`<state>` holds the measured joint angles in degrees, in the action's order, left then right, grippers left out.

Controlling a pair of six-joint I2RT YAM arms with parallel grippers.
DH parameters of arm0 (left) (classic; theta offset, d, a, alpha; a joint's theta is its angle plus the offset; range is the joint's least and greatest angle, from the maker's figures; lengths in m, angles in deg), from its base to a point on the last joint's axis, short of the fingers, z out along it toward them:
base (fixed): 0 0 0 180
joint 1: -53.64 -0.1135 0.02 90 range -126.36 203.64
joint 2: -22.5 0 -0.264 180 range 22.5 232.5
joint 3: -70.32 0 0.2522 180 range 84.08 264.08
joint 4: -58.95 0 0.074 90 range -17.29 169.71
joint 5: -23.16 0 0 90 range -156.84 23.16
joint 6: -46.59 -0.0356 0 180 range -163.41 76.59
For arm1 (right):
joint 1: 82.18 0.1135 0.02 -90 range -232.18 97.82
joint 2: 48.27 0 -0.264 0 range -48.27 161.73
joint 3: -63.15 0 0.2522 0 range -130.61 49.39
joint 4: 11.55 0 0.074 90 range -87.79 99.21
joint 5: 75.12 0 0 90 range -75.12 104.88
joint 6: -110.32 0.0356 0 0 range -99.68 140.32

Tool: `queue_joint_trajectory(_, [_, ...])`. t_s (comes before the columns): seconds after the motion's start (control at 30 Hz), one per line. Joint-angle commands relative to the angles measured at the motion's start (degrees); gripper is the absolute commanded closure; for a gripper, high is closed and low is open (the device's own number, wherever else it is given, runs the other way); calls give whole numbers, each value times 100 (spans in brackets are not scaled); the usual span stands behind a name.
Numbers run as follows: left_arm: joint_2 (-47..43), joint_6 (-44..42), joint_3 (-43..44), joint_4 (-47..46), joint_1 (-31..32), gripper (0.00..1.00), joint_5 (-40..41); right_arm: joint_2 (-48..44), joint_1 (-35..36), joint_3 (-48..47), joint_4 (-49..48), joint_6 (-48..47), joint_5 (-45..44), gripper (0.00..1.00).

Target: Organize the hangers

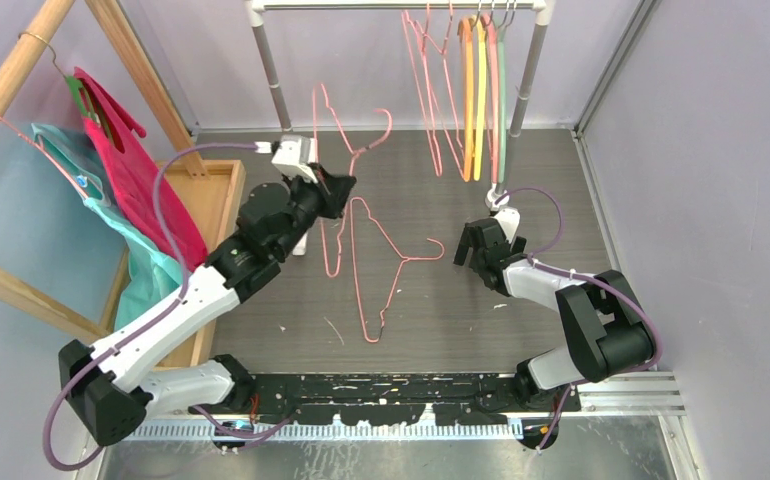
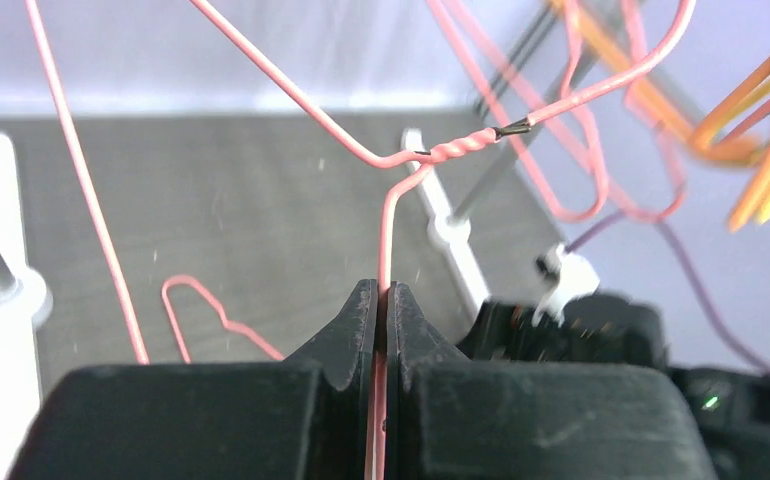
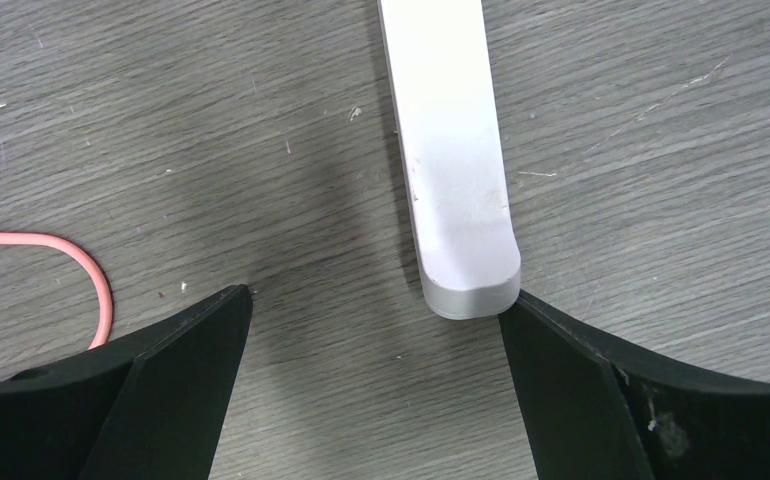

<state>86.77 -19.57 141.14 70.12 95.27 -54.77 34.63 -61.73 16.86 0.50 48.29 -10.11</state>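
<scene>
My left gripper (image 1: 344,187) is shut on a pink wire hanger (image 2: 461,148), pinching the wire just below its twisted neck and holding it up in the air (image 1: 353,152) in front of the white rack (image 1: 529,75). A second pink wire hanger (image 1: 401,258) lies flat on the table between the arms. On the rack's rail hang pink wire hangers (image 1: 431,90) and thicker orange (image 1: 466,90), yellow (image 1: 480,90), pink and grey-green ones. My right gripper (image 3: 376,305) is open and empty, low over the table by the rack's white foot (image 3: 456,150). The lying hanger's hook tip (image 3: 81,265) is to its right.
A wooden frame (image 1: 11,75) at the left carries hangers draped with a magenta garment (image 1: 136,180) and a teal one (image 1: 146,275), above a wooden tray (image 1: 216,200). The rack's left pole (image 1: 271,75) and left foot (image 2: 1,300) stand behind my left gripper. Walls close in the back and right.
</scene>
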Motion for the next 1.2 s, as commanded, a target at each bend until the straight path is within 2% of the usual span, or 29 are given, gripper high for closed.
queue_joint_trajectory(0.0, [-250,-82,356,-995,-175,100,451,124,-14,-102,-351,94,245,0])
queue_joint_trajectory(0.13, [56,255,815,-1381,-505,100,-16,192,-11,-145,-345,95,289,0])
queue_joint_trajectory(0.43, [1326,1066,2078,-2248,-1046,100,-1074,104,-15,-158,-270,68,138,0])
queue_joint_trajectory(0.77, [2213,1609,2911,-2521,-1155,100,-1295,183,-6,-200,-267,40,143,0])
queue_joint_trajectory(0.93, [2634,1832,3432,-2281,-1166,100,-1410,210,-9,-210,-265,38,151,0])
queue_joint_trajectory(1.17, [3176,1982,4234,-1267,-1170,100,-1597,242,-14,-206,-272,23,143,0])
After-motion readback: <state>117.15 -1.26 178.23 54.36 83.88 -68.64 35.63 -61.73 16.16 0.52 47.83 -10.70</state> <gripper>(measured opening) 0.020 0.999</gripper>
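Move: The empty stretch of rail just left of the hung hangers, where the held pink hanger is being taken, lies about 19 cm ahead, 6 to the right and 21 above the left hand. The hung pink hangers are roughly 19 cm ahead, 11 right and 10 above; the coloured hangers 20 right at the same reach and height. The loose hanger lies 6 cm back, 6 right, 32 below. From the right hand that stretch is 18 ahead, 23 left, 50 above. The pink hanger, still pinched on its shoulder wire near the neck, is carried hook first to the rail by the left hand: steeply up at first, then mostly forward while still climbing, about 16 cm up and 13 forward, edging left and then easing to the right. The wrist rolls some 25 degrees, left side sinking, and tips up about 10; the fingers stay shut. ##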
